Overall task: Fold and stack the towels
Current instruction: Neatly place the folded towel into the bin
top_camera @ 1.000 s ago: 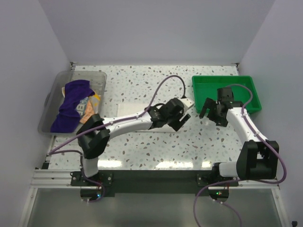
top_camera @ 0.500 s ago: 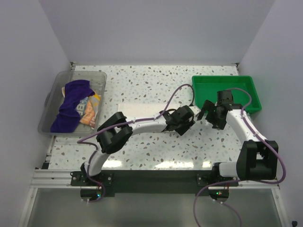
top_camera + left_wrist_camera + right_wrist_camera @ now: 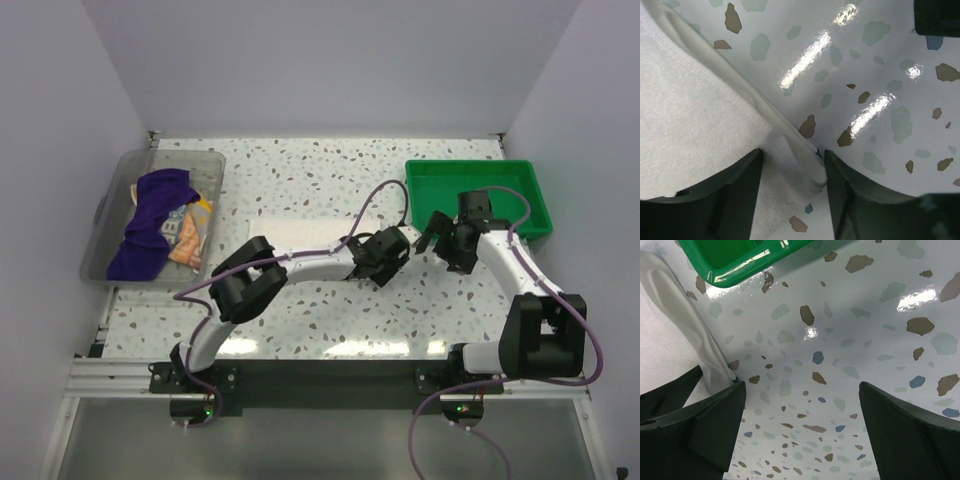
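Note:
A white towel [image 3: 290, 232] lies flat mid-table. My left gripper [image 3: 393, 242] is down at its right corner. In the left wrist view, the towel [image 3: 700, 110] bunches into a ridge between the fingers of the left gripper [image 3: 792, 152], which stand partly apart. One finger rests on the cloth and the other stands on the table at the cloth's edge. My right gripper [image 3: 445, 243] hovers wide open just right of that corner. Between the fingers of the right gripper [image 3: 802, 385] is only bare table, with the towel's edge [image 3: 670, 315] at its left. A purple towel [image 3: 150, 225] and a lettered towel [image 3: 187, 232] lie in a bin.
The clear plastic bin [image 3: 150, 155] sits at the far left. A green tray [image 3: 450, 190] stands at the back right, just behind the right gripper, and its rim [image 3: 740, 270] shows in the right wrist view. White walls enclose the speckled table.
My left arm has come down onto the white towel's right corner, and its jaws have narrowed around the cloth. The right gripper has barely moved.

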Available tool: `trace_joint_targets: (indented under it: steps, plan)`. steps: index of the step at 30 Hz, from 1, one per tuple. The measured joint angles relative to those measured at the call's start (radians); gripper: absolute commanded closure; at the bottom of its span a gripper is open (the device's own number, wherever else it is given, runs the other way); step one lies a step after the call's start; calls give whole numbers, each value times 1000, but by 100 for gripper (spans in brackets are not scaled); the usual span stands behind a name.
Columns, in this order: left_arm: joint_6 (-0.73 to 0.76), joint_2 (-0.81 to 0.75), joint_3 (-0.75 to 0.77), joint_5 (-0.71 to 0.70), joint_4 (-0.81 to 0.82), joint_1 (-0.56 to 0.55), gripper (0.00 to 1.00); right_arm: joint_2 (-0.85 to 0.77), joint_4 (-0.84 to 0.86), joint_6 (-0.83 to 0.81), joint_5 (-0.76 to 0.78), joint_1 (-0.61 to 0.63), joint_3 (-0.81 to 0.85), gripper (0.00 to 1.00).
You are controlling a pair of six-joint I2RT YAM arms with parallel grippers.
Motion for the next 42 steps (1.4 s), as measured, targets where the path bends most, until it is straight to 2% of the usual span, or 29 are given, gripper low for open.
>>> trace_joint_targets:
  steps: [1,2,4,5,8,12,19,31,36,39,42]
  plan:
    - [-3,2,0,-5,2,-1,53,2,2,2,0,0,0,1]
    - [-5,4,1,-13,4,-2,66,2,4,4,-1,0,0,1]
    - [-6,8,1,-34,5,-4,79,2,13,8,-6,0,-1,1]
    - [-6,8,1,-47,7,-4,89,2,19,11,-13,0,-2,1]
    - [-5,3,-7,-64,17,-4,100,4,41,28,-43,0,-7,1]
    - [-9,-30,-53,-47,44,10,100,31,87,73,-109,-1,-17,1]
    - [-19,-127,-160,58,63,51,100,140,263,212,-241,18,-79,1]
    - [-24,-183,-196,113,95,68,100,285,557,417,-299,195,-80,2]
    - [-28,-184,-198,122,98,68,100,337,656,460,-334,225,-71,10]
    - [-29,-184,-198,124,100,68,100,352,685,469,-338,243,-71,18]
    - [-30,-184,-198,124,105,68,100,365,703,473,-338,265,-71,32]
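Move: The folded white towel's near right corner sits between the left hand's open fingers, about 1 cm to the left and 1 cm below. For the right hand, the towel's right edge lies some 14 cm left, about 4 cm ahead and 6 cm down, with that near right corner roughly 14 cm left, 1 cm back and equally low. The green bin is about 12 cm ahead, 8 cm right of the right hand and 4 cm below. Staying low, the left hand shuts its fingers on the towel's near right corner, then draws it about 3 cm left and lifts it 3 cm, holding there. Leftward, and less so forward, the right hand sweeps some 17 cm to the towel's right edge, sinking 4 cm and rolling about 30 degrees so its fingers slant left around the edge, where they begin to close. ##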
